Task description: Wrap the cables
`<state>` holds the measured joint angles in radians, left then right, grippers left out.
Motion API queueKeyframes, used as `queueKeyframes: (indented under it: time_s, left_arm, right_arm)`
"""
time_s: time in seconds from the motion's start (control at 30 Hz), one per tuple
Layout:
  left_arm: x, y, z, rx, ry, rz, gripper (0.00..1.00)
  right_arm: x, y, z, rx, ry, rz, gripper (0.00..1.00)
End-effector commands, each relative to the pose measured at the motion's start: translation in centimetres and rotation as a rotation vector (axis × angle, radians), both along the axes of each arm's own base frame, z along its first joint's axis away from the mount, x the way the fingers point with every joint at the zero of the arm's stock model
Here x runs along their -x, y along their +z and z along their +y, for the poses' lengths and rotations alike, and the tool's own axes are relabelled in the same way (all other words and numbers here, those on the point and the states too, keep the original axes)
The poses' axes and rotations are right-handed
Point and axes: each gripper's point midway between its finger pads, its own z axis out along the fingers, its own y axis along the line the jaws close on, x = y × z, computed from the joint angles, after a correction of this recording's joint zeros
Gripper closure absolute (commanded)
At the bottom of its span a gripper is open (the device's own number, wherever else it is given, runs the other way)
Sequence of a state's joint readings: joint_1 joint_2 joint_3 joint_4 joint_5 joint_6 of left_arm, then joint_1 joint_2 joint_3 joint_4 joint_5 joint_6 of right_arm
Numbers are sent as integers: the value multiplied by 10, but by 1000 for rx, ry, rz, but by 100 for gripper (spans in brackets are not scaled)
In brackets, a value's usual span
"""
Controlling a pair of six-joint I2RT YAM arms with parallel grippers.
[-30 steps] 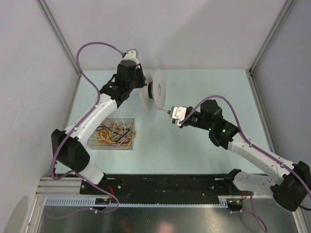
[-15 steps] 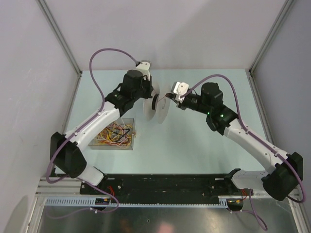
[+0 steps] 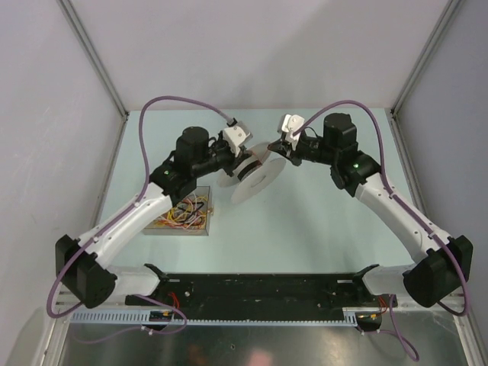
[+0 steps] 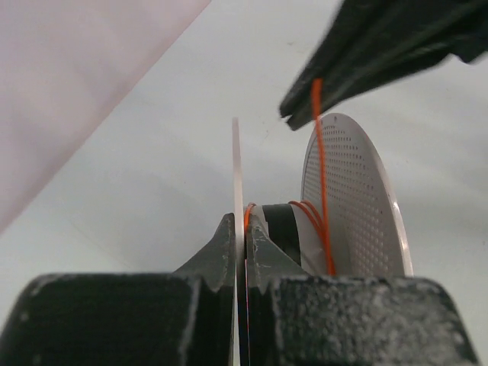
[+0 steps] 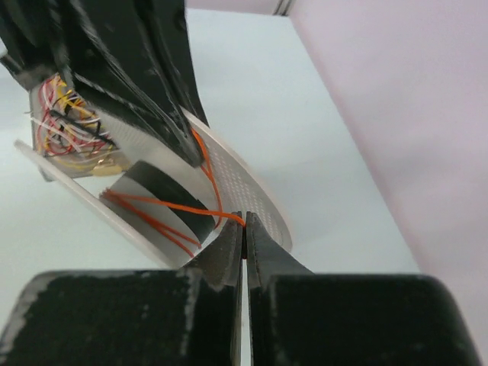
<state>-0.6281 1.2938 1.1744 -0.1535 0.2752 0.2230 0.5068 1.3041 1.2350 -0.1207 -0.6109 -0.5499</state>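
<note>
The white perforated spool (image 3: 258, 180) hangs tilted above the table, with my left gripper (image 3: 245, 158) shut on the edge of one flange (image 4: 235, 168). An orange cable (image 4: 319, 168) lies in a few turns round the spool's core (image 5: 164, 191). From there it runs taut to my right gripper (image 5: 244, 219), which is shut on its end. That right gripper (image 3: 276, 146) sits just to the right of the spool, and its black tips (image 4: 305, 107) show above the perforated flange (image 4: 354, 198). Several more cables (image 3: 180, 210) lie tangled in a box.
The clear box (image 3: 206, 225) of yellow, red and white wires stands on the table at the left, under my left arm. Purple hoses (image 3: 164, 103) arch over both arms. Grey walls (image 3: 46, 114) close in the left, far and right sides.
My left arm has swung the spool nearer and to the right and tilted it. The right gripper has carried the orange cable from the near side of the spool round to its far right.
</note>
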Motion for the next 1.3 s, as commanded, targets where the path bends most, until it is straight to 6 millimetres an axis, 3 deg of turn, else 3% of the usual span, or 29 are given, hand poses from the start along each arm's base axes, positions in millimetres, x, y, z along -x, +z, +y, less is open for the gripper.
queueKeyframes:
  time_s: [0.0,0.33,0.83,1.27]
  left_arm:
    - [33,23,-4,-21,-240,-189,100]
    - [69,71,4,71,-456,-350,100]
    - [97,100,5,89,-564,-589,100]
    - [111,90,-10,22,-605,-767,100]
  right_arm:
    - [1,31,-13,-10,41,-54,100]
    - [13,0,-34,71,81,46,100]
    - [8,-49,-44,-39,17,466,100]
    - [-2,-60,-52,-223,-81,726,100]
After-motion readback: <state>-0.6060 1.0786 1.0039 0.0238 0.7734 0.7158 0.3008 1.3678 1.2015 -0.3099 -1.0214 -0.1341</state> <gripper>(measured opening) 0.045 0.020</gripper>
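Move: The spool hub with the orange cable sits about 4 cm to the right of the left fingers, 2 cm back and 5 cm below; those fingers already pinch the left flange. The right flange stands some 4 cm back, 6 cm right and 5 cm lower than the left hand; the cable box lies on the table 8 cm back, 18 cm left and 25 cm below it. From the right fingers, holding the cable, the hub is about 5 cm left, 3 cm back and 6 cm below. The spool, still pinched by its left flange, is drawn back about 8 cm and raised some 5 cm by the left hand, which swings it clockwise and rolls it, about 30 degrees each. Against that turn the right hand, keeping the cable end shut in its fingers, sinks about 5 cm while easing back and right, then rolls its forward side down some 40 degrees as the fingertips come in close to the hub between the flanges. ##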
